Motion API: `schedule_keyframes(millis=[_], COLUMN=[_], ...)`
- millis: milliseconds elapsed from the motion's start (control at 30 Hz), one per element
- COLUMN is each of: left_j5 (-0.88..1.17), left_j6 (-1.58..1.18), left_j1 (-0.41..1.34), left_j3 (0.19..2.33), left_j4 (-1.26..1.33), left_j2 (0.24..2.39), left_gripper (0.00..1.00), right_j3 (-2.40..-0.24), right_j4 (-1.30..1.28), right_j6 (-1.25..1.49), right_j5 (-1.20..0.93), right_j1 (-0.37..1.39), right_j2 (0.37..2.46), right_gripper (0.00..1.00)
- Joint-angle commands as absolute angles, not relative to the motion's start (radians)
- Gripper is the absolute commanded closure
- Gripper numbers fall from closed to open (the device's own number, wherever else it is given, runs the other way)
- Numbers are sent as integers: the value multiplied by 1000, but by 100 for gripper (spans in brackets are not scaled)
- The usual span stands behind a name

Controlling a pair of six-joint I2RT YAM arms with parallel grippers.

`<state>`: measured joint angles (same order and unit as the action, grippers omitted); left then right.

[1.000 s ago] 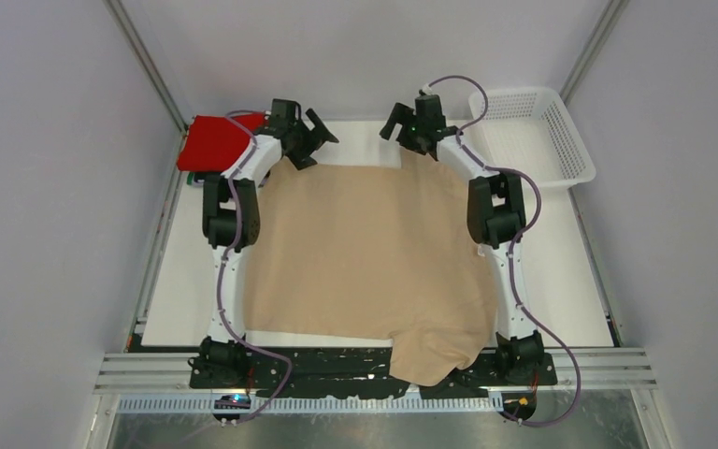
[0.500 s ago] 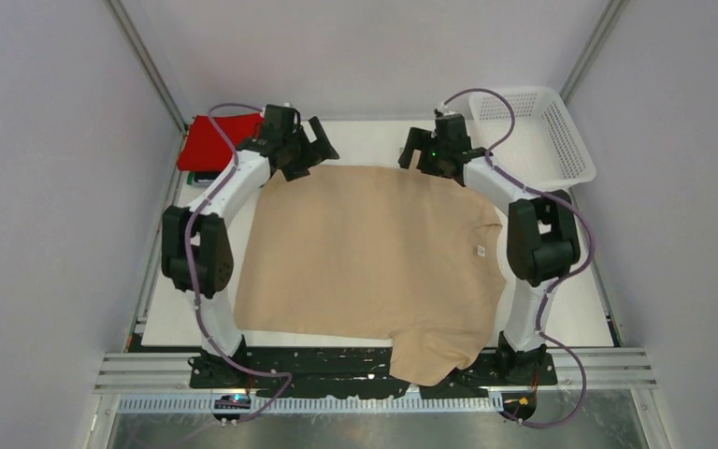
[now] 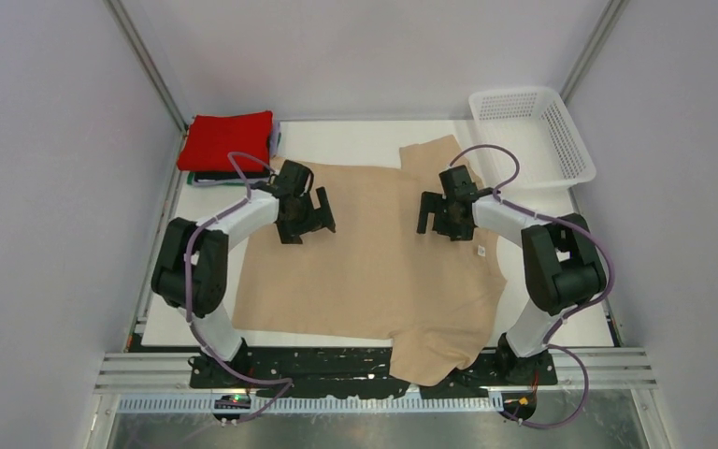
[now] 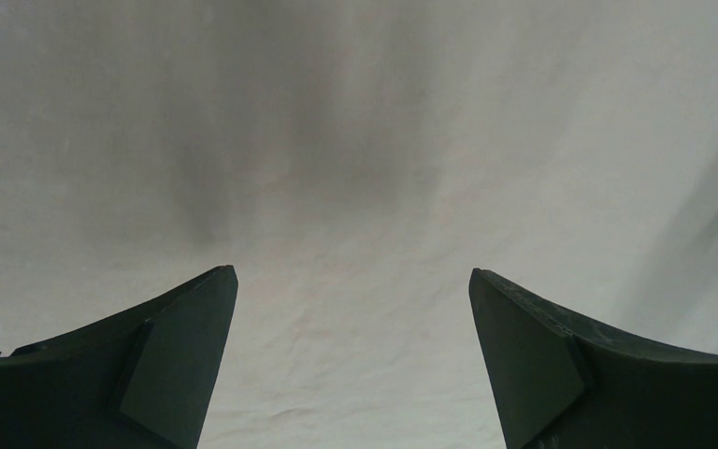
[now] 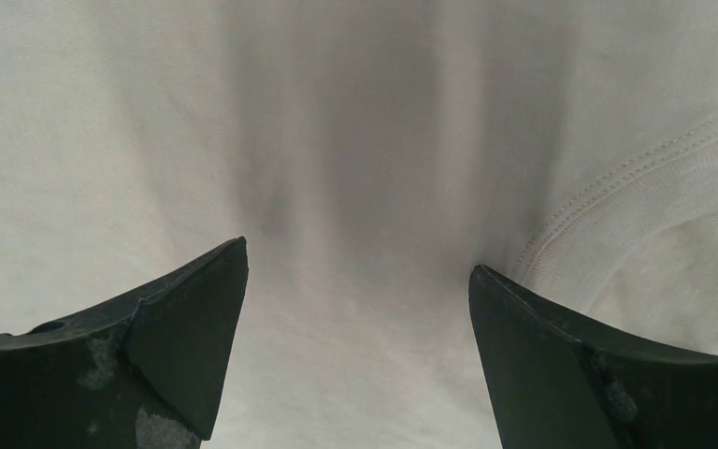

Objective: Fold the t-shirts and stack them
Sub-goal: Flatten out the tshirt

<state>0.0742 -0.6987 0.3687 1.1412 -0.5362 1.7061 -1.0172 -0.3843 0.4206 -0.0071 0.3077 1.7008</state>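
Note:
A beige t-shirt (image 3: pixel 374 253) lies spread flat over the white table, one sleeve (image 3: pixel 428 154) pointing to the far side and another hanging over the near edge. Its collar (image 5: pixel 636 178) lies at the right. My left gripper (image 3: pixel 306 227) hovers open over the shirt's left half, with only cloth (image 4: pixel 355 140) under the left gripper (image 4: pixel 353 281). My right gripper (image 3: pixel 439 227) is open over the right half, just left of the collar; the right gripper (image 5: pixel 358 262) holds nothing. A folded red t-shirt (image 3: pixel 227 140) tops a stack at the back left, with dark edges showing beneath it.
A white mesh basket (image 3: pixel 580 161) stands at the back right corner. Grey walls and metal frame posts close in both sides. The table's near edge carries the black arm mounts (image 3: pixel 337 369).
Both grippers have drawn back from the shirt's far edge to over its middle, still open. The far edge now lies flat and the far sleeve has come into view.

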Motion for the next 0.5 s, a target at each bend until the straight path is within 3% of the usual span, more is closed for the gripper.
schedule_keyframes(millis=[0, 467], left_j5=[49, 177], left_j6=[-687, -756], left_j1=[370, 260], left_j3=[1219, 1407], left_j4=[-548, -555], left_j2=[1785, 2032], left_gripper=[0, 0], right_j3=[-1047, -1236], right_j4=[-393, -397], right_j6=[415, 436], right_j5=[54, 103], right_j1=[311, 278], right_j2=[1716, 1899], right_gripper=[5, 5])
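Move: Both hands work on the tan t-shirt: its middle lies about 14 cm right of the left hand, 7 cm back and some 3 cm below. From the right hand that middle is about 17 cm left and 7 cm back, barely below. The collar label sits about 9 cm right and 7 cm back from the right hand; the near sleeve, hanging past the table edge, is some 34 cm back and 2 cm left. The red stack stands about 20 cm ahead and 19 cm left of the left hand, roughly at its height. The left hand first drops about 3 cm to set its open fingertips on the t-shirt, while the right hand stays low with its tips still on the cloth, easing down only slightly. Then both, fingers kept wide open and pointing down, slide forward together, the left about 5 cm and the right about 4 cm, pushing the t-shirt along flat towards the far side of the table. ##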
